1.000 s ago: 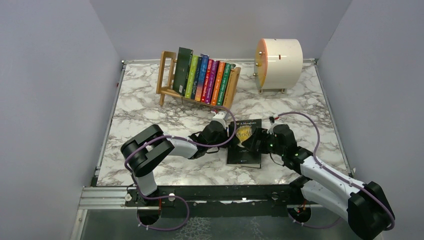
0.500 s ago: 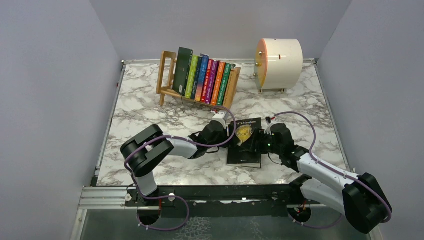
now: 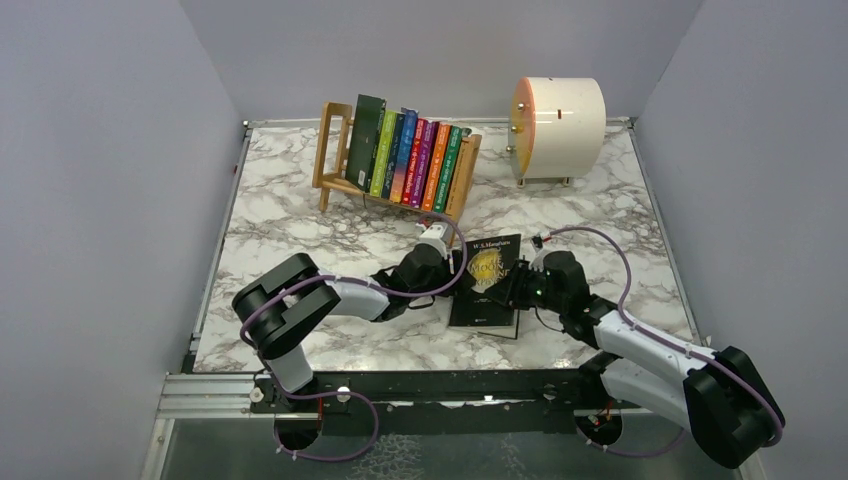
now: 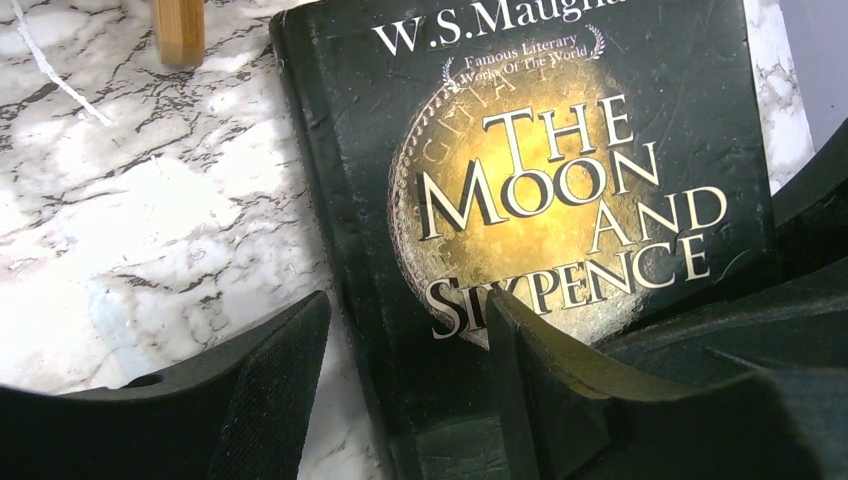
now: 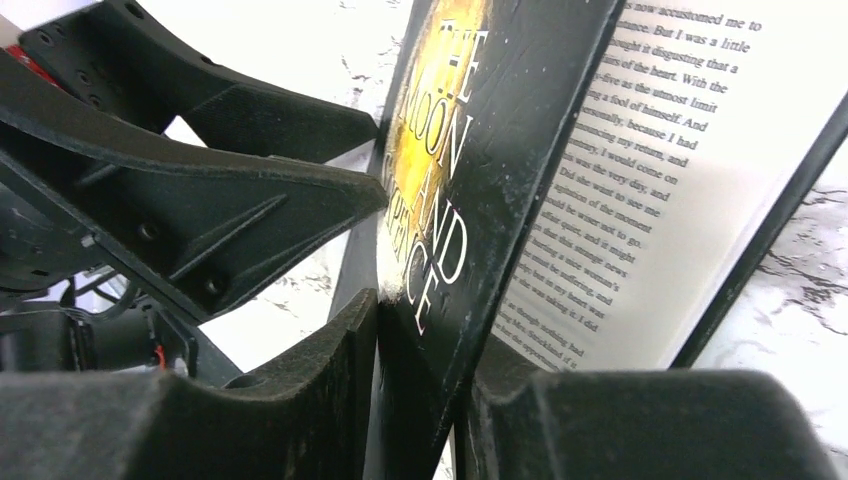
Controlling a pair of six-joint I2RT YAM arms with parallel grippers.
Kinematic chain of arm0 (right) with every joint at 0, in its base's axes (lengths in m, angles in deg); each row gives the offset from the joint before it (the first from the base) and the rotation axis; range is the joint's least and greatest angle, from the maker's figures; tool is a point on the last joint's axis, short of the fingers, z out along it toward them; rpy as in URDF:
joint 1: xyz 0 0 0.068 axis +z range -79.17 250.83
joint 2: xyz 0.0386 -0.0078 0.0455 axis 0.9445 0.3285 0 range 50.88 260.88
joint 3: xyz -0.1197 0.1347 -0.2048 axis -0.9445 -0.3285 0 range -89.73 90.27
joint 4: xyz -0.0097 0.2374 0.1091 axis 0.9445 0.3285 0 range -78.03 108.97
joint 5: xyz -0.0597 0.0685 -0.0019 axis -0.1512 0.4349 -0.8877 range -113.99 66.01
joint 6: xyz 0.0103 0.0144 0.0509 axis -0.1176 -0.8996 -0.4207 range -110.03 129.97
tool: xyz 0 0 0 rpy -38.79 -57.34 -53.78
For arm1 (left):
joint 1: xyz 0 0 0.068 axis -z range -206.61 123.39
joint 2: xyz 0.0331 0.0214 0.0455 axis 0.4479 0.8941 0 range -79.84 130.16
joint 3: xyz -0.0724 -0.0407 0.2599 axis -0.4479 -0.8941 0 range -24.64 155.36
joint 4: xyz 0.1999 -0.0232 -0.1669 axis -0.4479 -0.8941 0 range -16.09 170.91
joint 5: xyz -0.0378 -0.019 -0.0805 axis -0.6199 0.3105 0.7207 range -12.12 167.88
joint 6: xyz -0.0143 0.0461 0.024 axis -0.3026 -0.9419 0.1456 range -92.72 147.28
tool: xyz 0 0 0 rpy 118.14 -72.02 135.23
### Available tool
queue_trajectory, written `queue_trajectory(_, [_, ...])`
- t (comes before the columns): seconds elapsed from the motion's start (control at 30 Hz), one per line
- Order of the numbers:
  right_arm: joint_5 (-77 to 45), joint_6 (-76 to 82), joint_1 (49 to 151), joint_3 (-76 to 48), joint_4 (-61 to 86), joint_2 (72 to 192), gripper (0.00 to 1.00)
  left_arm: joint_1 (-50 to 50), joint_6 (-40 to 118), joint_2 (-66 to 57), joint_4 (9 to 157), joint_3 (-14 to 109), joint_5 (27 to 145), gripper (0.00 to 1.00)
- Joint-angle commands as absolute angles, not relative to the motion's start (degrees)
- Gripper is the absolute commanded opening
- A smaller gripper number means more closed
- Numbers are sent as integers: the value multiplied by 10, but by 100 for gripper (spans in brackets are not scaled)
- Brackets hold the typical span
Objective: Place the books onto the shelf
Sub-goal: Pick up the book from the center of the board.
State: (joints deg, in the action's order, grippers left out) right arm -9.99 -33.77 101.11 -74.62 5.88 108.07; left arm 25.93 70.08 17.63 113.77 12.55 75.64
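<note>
A black book (image 3: 483,285), "The Moon and Sixpence" (image 4: 560,180), lies in the middle of the table. Its front cover (image 5: 490,130) is lifted off the printed pages (image 5: 640,190). My right gripper (image 5: 420,350) is shut on that cover's edge, coming in from the book's right side (image 3: 516,287). My left gripper (image 4: 408,310) stands open astride the spine edge, with one finger (image 4: 270,390) over the marble and the other (image 4: 560,390) over the cover. In the top view the left gripper (image 3: 450,272) sits at the book's left side. Several bright books (image 3: 410,160) stand upright in the wooden shelf (image 3: 332,150) at the back.
A cream cylindrical drum (image 3: 558,125) stands at the back right. Grey walls close in the marble table (image 3: 300,230) on three sides. A wooden foot of the shelf (image 4: 180,30) shows at the top of the left wrist view.
My right gripper has closed onto the book's front cover and raised it. The book has swung slightly to the left. The left arm has shifted a little.
</note>
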Motion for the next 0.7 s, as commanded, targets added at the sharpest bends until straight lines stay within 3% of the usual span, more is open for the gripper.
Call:
queue_trajectory(0.0, [-73,-341,1016,-753,-2,1070,25,267,699,162,1122,108,748,52])
queue_trajectory(0.1, [-72,-343,1016,-757,-7,1070,24,267,701,165,1127,105,750,51])
queue_trajectory(0.4, [-87,-345,1016,-760,8,1039,2,267,709,106,1127,68,713,50])
queue_trajectory(0.67, [-80,-325,1015,-811,-41,979,1,267,715,-3,1126,17,669,50])
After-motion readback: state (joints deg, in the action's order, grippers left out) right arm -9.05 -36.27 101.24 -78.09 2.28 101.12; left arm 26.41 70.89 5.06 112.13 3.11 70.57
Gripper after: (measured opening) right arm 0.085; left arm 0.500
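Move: The book's middle lies about 4 cm left of the right hand and level with it front to back, some 3 cm lower; the right fingers already straddle its raised right-hand cover edge. From the left hand, which hovers at the spine side, the middle is roughly 4 cm to the right, level, 3 cm below. The shelf stands around 26 cm ahead of the left hand and 14 cm to its left; the white drum about 34 cm ahead of the right hand and 12 cm to its right. Rising about 2 cm almost on the spot, the right hand goes on closing, from partly open to nearly shut, and pinches the raised front cover with some leaves, rolling slightly. The left hand, half open, first barely moves, then draws away to the left from the spine edge, about 4 cm, easing back and finally up a little. ##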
